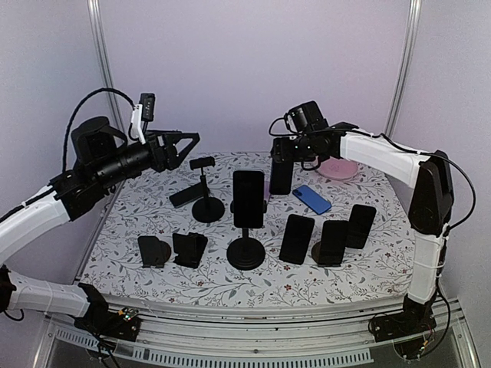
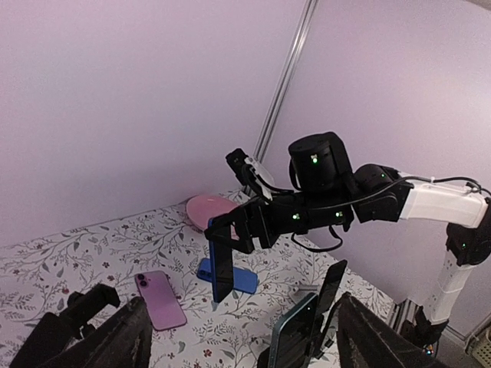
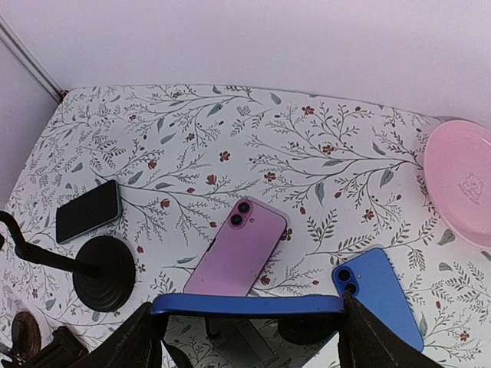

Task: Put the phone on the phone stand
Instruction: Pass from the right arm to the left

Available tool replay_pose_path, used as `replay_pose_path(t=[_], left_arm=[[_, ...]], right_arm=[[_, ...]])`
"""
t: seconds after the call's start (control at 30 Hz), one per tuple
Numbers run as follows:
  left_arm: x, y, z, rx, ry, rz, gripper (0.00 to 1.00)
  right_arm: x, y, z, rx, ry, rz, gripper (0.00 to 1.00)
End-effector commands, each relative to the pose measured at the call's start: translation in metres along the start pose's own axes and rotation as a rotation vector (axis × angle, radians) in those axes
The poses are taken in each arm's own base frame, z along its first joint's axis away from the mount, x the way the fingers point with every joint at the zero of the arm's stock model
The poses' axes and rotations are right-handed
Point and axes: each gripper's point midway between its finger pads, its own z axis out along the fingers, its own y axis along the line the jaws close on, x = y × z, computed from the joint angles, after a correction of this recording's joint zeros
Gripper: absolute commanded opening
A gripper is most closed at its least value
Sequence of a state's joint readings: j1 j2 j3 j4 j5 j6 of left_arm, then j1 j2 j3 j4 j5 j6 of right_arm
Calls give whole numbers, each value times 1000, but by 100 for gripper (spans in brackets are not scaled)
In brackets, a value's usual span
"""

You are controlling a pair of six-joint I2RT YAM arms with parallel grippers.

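My right gripper (image 1: 282, 157) is shut on a blue-edged phone (image 1: 281, 176) and holds it upright above the back of the table. The wrist view shows its blue top edge (image 3: 247, 305) clamped between the two fingers (image 3: 130, 345). In the left wrist view the same phone (image 2: 222, 264) hangs below the right gripper (image 2: 239, 230). A black phone stand (image 1: 205, 192) with a bare clamp stands left of centre; its round base (image 3: 103, 272) shows in the right wrist view. My left gripper (image 1: 184, 146) is open and raised at the left, holding nothing.
A taller stand (image 1: 247, 230) carries a dark phone. Three phones (image 1: 332, 242) lean on stands at the right. Two low stands (image 1: 189, 249) sit front left. A purple phone (image 3: 238, 249), a blue phone (image 3: 376, 295), a black phone (image 3: 88, 211) and a pink plate (image 3: 460, 184) lie flat.
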State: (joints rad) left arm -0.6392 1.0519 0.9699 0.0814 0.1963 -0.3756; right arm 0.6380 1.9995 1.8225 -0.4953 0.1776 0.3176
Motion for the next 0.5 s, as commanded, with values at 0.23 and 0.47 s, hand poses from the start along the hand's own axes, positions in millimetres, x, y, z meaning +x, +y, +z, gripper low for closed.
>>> replay_pose_path(t=[0.23, 0.47], left_arm=[[-22, 12, 64, -57, 38, 149, 69], [-19, 11, 104, -28, 82, 221, 62]], right_arm=[[-123, 30, -111, -98, -385, 53, 62], [-148, 64, -143, -173, -472, 52, 62]])
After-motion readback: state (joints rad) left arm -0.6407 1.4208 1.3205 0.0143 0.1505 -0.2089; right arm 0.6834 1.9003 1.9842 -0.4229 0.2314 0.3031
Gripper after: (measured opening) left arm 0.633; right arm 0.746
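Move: The phone held in the right fingers has its middle some 19 cm ahead of the left hand, 18 cm to its right and 21 cm lower. From the right hand, the open left gripper, where the phone is being taken, is about 20 cm back, 18 cm left and 16 cm higher; the blue phone on the table lies 10 cm ahead, 11 cm right and 21 cm below, the purple one 14 cm ahead, 4 cm left and equally low. The phone, still pinched by its long edges near the top, is carried almost straight up about 15 cm by the right hand, whose fingers tip up roughly 15 degrees with a slight roll. The left hand comes towards it some 8 cm forward and 5 cm right, first rising a little and sinking again, rolling about 10 degrees and partly closing its still empty fingers. ##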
